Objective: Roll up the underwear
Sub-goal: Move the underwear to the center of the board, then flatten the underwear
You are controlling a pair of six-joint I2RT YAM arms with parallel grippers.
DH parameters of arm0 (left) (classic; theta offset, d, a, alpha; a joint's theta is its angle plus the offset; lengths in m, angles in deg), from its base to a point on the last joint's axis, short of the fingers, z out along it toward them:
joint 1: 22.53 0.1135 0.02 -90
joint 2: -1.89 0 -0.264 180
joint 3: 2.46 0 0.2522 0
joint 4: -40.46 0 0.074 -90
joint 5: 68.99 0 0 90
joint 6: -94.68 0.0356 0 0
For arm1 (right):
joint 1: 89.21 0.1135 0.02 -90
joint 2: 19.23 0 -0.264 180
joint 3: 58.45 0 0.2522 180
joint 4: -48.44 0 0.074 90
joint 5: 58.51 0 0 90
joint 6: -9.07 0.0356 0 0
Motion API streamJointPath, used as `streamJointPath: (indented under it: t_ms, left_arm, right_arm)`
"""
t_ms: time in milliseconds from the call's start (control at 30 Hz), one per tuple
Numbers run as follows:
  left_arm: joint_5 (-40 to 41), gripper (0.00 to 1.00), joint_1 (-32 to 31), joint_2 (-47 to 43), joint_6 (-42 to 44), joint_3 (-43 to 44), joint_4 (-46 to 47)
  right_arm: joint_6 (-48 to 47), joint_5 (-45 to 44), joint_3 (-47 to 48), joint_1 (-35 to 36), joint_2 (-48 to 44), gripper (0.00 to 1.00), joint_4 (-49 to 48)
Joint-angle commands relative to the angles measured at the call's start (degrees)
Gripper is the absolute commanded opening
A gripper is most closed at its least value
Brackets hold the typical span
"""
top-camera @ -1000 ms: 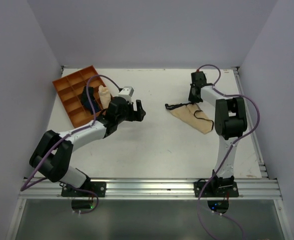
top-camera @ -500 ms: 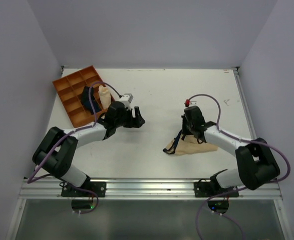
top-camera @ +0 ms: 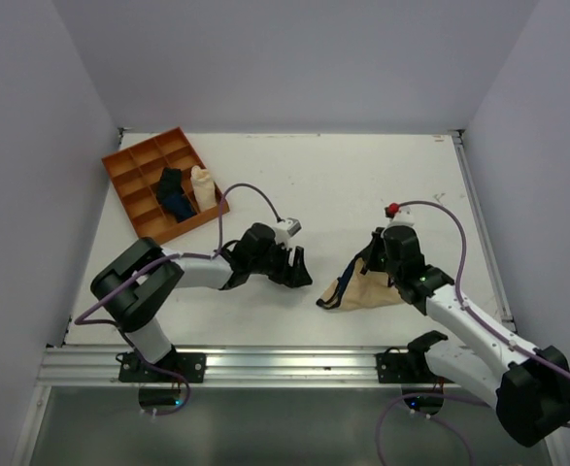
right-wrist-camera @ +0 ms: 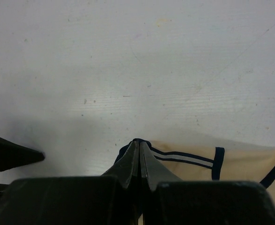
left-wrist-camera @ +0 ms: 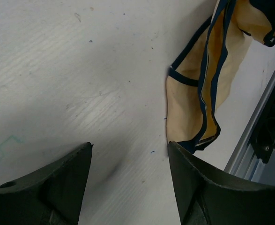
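The underwear (top-camera: 370, 291) is a tan cloth with a thin dark edge band, lying crumpled near the table's front, right of centre. My right gripper (top-camera: 372, 262) is shut on its dark band; in the right wrist view the closed fingertips (right-wrist-camera: 139, 146) pinch a raised fold of the band, with tan cloth (right-wrist-camera: 242, 164) spreading to the right. My left gripper (top-camera: 301, 269) sits low just left of the garment, open. In the left wrist view bare table shows between its fingers (left-wrist-camera: 129, 145), and the underwear (left-wrist-camera: 193, 108) lies just beyond the right finger (left-wrist-camera: 193, 183).
An orange compartment tray (top-camera: 129, 180) stands at the far left, holding a dark blue roll (top-camera: 173, 194) and a pale cream roll (top-camera: 203, 187). The metal rail (top-camera: 294, 364) runs along the near edge, close in front of the garment.
My right arm has dragged the underwear from the far right toward the near edge. My left arm has swung from the tray to the garment's left side, its jaws narrowing a little.
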Motion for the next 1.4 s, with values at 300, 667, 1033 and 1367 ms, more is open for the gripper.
streamJointPath:
  t_ms: [300, 667, 1033, 1367]
  left_arm:
    - [-1.8, 0.69, -7.1, 7.2, -3.4, 0.7, 5.0]
    - [1.3, 0.47, -10.9, 10.1, -8.5, -0.1, 6.0]
    - [6.0, 0.0, -11.1, 7.3, -8.7, 4.8, 0.7]
    - [9.6, 0.0, 0.7, 2.5, -5.0, 17.6, -10.0]
  right_arm:
    - [2.3, 0.0, -2.8, 0.1, -6.3, 0.0, 1.5]
    - [3.2, 0.8, -2.7, 0.1, -9.0, 0.0, 3.1]
    - [4.2, 1.3, -0.9, 0.1, -7.7, 0.0, -0.2]
    - [-3.9, -0.1, 20.9, 0.0, 14.1, 0.0, -4.1]
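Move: Back about 6 cm, right about 7 cm and 2 cm below the open left hand lies the underwear's loose near-left corner. The underwear's body is roughly 14 cm to this hand's right, 5 cm back and 3 cm down. The right hand already grips the far-left corner, raised. From that hand, the board centre is some 12 cm ahead, 17 cm left and 9 cm down, and the loose corner 11 cm back, 8 cm left and 9 cm down. Drawing back and right about 8 cm, the left hand sinks slightly onto the loose near-left corner and pinches it shut. It then carries the corner forward some 7 cm, slightly left and up. The right hand keeps its pinch, easing back a little while it waits, and then also heads forward, about 5 cm, rising and drifting left. ##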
